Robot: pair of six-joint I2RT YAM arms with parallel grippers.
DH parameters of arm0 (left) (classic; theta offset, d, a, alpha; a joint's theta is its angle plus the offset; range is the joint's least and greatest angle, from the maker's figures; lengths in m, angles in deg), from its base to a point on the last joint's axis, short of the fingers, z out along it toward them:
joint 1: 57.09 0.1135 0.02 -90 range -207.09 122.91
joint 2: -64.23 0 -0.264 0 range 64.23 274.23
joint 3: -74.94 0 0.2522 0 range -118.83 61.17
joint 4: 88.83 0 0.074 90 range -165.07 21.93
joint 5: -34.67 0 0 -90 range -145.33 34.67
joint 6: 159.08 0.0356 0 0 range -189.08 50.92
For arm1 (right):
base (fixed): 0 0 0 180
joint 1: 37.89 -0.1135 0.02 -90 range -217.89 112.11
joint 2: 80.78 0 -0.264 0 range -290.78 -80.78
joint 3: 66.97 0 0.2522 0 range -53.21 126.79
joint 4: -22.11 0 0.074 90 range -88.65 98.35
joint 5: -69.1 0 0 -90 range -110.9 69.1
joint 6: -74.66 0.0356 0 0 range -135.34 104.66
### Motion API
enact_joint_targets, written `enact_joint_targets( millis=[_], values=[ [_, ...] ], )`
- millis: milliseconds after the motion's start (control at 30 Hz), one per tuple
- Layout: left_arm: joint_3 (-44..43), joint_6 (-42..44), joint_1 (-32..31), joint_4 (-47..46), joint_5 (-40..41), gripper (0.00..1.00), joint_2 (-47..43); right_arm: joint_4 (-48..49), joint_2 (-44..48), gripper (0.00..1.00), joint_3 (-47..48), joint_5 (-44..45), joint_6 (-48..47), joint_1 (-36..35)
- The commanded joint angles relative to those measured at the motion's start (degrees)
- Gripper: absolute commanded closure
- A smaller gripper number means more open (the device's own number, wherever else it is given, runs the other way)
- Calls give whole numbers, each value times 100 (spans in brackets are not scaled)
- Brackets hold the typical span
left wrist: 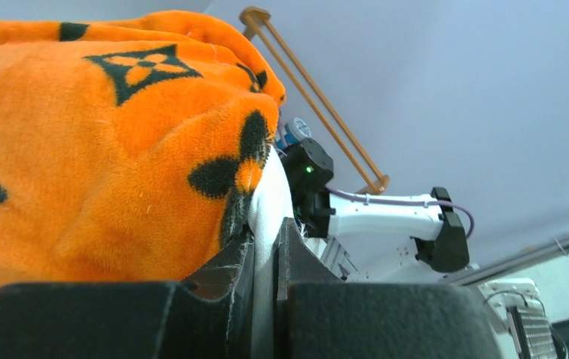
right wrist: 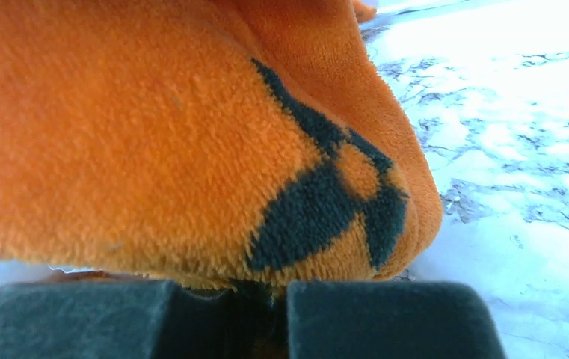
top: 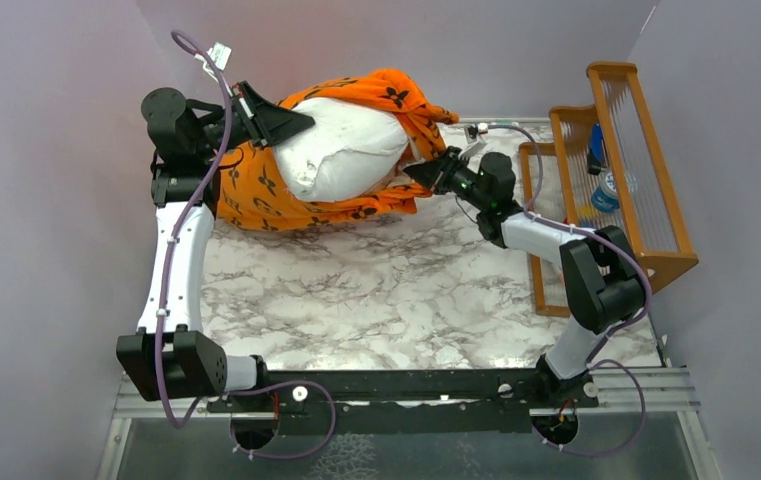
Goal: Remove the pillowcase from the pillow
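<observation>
The white pillow (top: 341, 150) hangs from my left gripper above the table, half bared. The orange pillowcase (top: 286, 205) with black motifs is bunched under and behind it. My left gripper (top: 306, 121) sits at the pillow's upper left, shut on a fold of the white pillow cloth (left wrist: 272, 194). In the left wrist view that cloth runs down between the jaws of the left gripper (left wrist: 268, 238), with the pillowcase (left wrist: 102, 149) beside it. My right gripper (top: 413, 172) is at the pillow's right end, shut on the pillowcase (right wrist: 191, 134). Orange pile fills the slot of the right gripper (right wrist: 277, 295).
A wooden rack (top: 646, 170) stands at the right edge of the marble table (top: 386, 290) and holds blue items (top: 601, 190). Grey walls close in on the back and both sides. The right arm (left wrist: 386, 217) shows in the left wrist view.
</observation>
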Motion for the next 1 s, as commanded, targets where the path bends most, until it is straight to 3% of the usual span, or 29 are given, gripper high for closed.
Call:
enact_joint_targets(
  millis=[0,33,100,133,233,267,600,733,867,967],
  values=[
    [76,-688,179,-1825,-707,100,-836,-798,-222,99,215,-12,-413,363],
    [205,-661,183,-1830,-716,100,-899,-770,-205,97,285,-177,-483,358],
    [455,-599,177,-1828,-726,100,-1011,-755,-119,83,426,-459,-764,302],
    [584,-576,177,-1828,-737,100,-1048,-812,-41,70,505,-533,-947,251],
    [852,-513,177,-1834,-785,100,-1115,-1136,214,15,795,-698,-1499,60],
    [902,-495,177,-1828,-798,100,-1126,-1141,336,2,830,-750,-1588,27],
    [1012,-255,186,-1802,-527,100,-1074,-893,1756,0,328,-2142,-2023,19],
    [813,475,186,-973,-76,100,-952,-895,2541,0,-4,-2816,-2109,14],
    [750,665,186,-833,-52,100,-944,-1304,3014,0,26,-1985,-2372,17],
    [748,671,186,-833,-61,100,-996,-1445,2805,0,293,-1769,-2497,19]
  ],
)
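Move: The right gripper has the pillowcase's hem pinched; the middle of the bunched case mouth lies about 4 cm ahead of this hand, level sideways and some 5 cm above. The bare white pillow's middle is roughly 12 cm to the right hand's left, 3 cm back and 8 cm higher. From the left gripper, which holds the pillow's end, the pillow's middle is about 6 cm ahead, 8 cm right and 14 cm below; the case mouth is 13 cm ahead, 18 cm right, 20 cm below. Let go of the pillowcase hem with the right gripper, opening it wide, then raise it about 17 cm while drawing back some 13 cm, tipping the fingers up and swinging them counter-clockwise, so the open fingers end astride the bunched mouth. Keep the left gripper shut on the pillow's end and ease it back about 5 cm, then let it creep slightly forward. ##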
